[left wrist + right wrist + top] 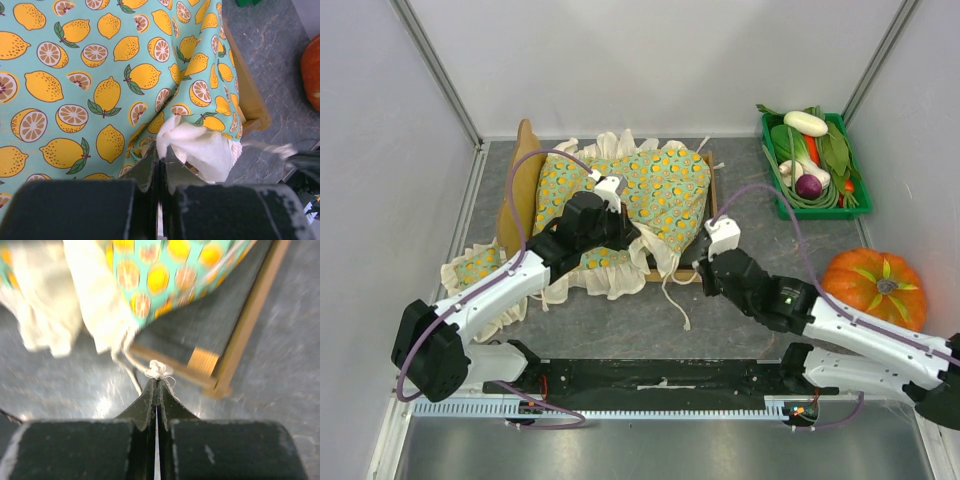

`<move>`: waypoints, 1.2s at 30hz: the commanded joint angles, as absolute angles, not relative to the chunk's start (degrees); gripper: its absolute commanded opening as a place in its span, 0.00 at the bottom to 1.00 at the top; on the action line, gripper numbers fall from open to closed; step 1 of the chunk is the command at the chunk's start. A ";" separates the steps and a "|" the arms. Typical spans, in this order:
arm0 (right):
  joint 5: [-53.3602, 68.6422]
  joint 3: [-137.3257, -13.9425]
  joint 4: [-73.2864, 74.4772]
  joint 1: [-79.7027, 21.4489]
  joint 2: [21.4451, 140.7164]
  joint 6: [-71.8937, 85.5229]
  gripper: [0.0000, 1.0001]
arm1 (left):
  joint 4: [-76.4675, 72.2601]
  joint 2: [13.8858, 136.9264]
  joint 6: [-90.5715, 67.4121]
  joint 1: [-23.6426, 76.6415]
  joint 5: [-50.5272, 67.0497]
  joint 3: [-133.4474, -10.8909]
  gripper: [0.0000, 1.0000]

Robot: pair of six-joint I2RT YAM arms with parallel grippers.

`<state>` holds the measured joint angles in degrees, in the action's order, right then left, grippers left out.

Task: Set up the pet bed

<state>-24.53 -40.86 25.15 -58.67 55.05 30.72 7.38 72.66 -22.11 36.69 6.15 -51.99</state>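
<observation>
The pet bed [711, 205] lies at mid-table, its arched wooden headboard [525, 170] at the left end. A green lemon-print cushion [640, 190] with a cream frill is draped over it. My left gripper [623, 236] is at the cushion's near edge, shut on a fold of the white frill [200, 145] right at its tips [161, 152]. My right gripper [157, 383] hovers off the bed's near right corner [217, 385], shut on the knot of the cushion's white tie string [159, 369]. The grey fabric base [200, 325] shows under the lifted cushion corner. A small matching pillow [480, 266] lies left of the bed.
A green crate [767, 150] of vegetables stands at the back right. An orange pumpkin [875, 285] sits on the right, close to the right arm. White walls close off the left, back and right sides.
</observation>
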 commanded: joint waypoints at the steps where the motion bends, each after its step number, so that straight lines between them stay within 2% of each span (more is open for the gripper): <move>1: -37.33 -48.59 25.58 -58.28 54.05 26.46 0.00 | 5.98 69.79 -23.99 36.21 5.98 -51.86 0.02; 4: -38.94 -49.57 21.39 -56.00 56.95 23.48 0.00 | 4.93 69.43 -24.69 36.21 6.50 -51.33 0.02; 12: -26.20 -43.07 6.78 -45.72 66.87 24.17 0.00 | 3.78 68.64 -26.10 36.21 7.21 -50.45 0.02; 21: -11.45 -38.24 2.91 -44.74 71.28 26.28 0.00 | 4.75 66.18 -25.66 36.04 4.58 -50.18 0.02; 24: -9.85 -37.09 2.20 -44.74 71.28 26.37 0.00 | 4.40 65.48 -25.49 35.95 4.39 -50.45 0.02; 29: -8.88 -38.41 5.27 -44.74 72.51 26.37 0.00 | 4.13 65.30 -25.58 35.86 4.48 -51.24 0.02; 33: -6.77 -42.35 15.08 -44.82 73.74 26.54 0.00 | 4.31 65.57 -25.49 35.51 3.69 -51.77 0.02; 35: -6.41 -43.94 19.05 -44.74 73.57 25.84 0.04 | 4.48 65.48 -25.49 35.25 3.52 -51.86 0.02; 36: -7.03 -45.51 22.38 -44.74 72.61 25.75 0.10 | 4.57 65.39 -25.49 35.16 3.17 -51.86 0.02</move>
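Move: The right hand pinches the knotted end of a drawstring cord. The open gap between the cushion and the bed frame, just inside the front rail, lies about 7 cm ahead, 2 cm left and 8 cm below. The frame's front-right corner is some 3 cm ahead, 2 cm right and 11 cm down; the cushion's near corner about 6 cm ahead, 6 cm left and 7 cm lower. From the left hand, gripping bunched cream trim, that gap is about 12 cm right, 3 cm back and 11 cm below. Right hand arcs pinched cord up, about 7 cm forward, then down past the front rail; left raises bunched trim. ##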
